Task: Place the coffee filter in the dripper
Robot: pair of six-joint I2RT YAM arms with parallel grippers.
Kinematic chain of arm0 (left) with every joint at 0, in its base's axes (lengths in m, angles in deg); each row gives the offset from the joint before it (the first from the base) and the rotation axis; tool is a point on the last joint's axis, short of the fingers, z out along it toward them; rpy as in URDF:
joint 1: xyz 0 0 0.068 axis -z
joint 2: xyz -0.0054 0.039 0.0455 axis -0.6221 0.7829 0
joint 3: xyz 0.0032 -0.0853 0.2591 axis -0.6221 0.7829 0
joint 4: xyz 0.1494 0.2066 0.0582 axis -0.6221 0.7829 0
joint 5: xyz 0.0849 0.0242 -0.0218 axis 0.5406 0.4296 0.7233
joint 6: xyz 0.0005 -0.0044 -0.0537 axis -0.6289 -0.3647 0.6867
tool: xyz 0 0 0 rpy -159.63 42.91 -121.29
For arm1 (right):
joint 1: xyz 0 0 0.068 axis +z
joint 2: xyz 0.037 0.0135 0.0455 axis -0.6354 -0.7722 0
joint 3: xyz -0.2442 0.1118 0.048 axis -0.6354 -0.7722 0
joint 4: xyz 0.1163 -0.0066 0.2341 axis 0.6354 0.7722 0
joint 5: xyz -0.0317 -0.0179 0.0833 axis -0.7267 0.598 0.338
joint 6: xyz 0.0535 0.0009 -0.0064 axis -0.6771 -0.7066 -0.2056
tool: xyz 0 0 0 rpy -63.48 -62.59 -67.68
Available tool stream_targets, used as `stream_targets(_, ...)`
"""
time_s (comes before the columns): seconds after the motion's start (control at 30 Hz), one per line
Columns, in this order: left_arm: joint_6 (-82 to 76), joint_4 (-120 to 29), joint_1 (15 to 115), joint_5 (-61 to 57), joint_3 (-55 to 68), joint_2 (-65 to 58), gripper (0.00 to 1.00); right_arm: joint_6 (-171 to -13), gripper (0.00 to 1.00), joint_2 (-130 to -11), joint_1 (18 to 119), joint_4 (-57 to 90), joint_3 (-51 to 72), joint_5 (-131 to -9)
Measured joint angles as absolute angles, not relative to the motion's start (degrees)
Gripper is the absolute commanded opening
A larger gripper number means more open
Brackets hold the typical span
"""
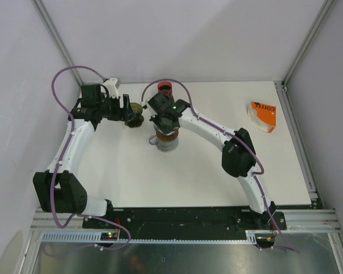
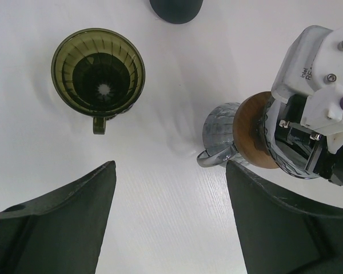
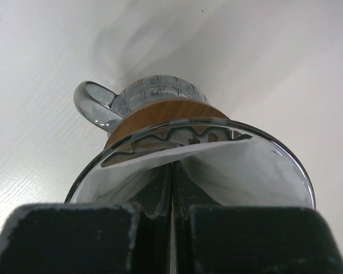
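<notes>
A white paper coffee filter sits inside the glass dripper, which has a wooden collar and a glass handle. My right gripper reaches down into the dripper and is shut on the filter, with a thin edge of paper pinched between its fingers. My left gripper hangs open over bare table with nothing between its fingers. The glass dripper lies to its right. In the top view the left gripper is just left of the right gripper.
An olive-green dripper stands on the table beyond my left gripper. A dark round object sits further back, red-topped in the top view. An orange coffee filter packet lies at the far right. Walls close the back and sides.
</notes>
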State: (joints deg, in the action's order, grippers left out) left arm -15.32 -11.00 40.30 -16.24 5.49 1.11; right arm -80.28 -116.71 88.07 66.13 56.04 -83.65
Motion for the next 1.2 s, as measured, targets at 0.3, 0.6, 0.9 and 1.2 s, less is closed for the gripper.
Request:
stream_targets(0.3,-15.3,-11.0,40.3,-17.31,5.49,1.22,0.82,-79.56,0.0,-116.25,88.62,67.11,56.78,-84.02)
stream_targets(0.6,-15.3,-11.0,40.3,-18.34,5.49,1.22,0.82,-78.97,0.14,-111.92,89.62,67.42,56.78,-85.7)
stream_targets(0.9,-15.3,-11.0,40.32,-18.62,5.49,1.22,0.82,-78.77,0.27,-111.31,89.62,67.94,56.78,-86.16)
stream_targets(1.2,-15.34,-11.03,42.2,-19.19,5.69,1.22,0.76,-78.79,0.32,-107.64,89.6,67.07,56.61,-86.03)
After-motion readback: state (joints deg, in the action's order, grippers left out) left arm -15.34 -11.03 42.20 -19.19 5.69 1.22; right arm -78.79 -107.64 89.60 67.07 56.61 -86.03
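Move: My right hand's shut fingers are already down in the filter inside the dripper, so the dripper's middle is about at my hand point. The glass server is roughly 8 cm straight below. The green dripper is some 13 cm to the left and 10 cm farther out, the red-rimmed container about 17 cm straight ahead, both around 9 cm lower. From my left hand the dripper is about 14 cm right, nearly level in reach and 9 cm below. I draw my right hand up out of the dripper, slowly at first with the fingers still shut. Some 5 cm up I pause while the fingers spread to about a third open, then climb on to roughly 8 cm, tipping the fingers slightly more forward. My open left hand ends by easing about 2 cm right, towards the dripper. ##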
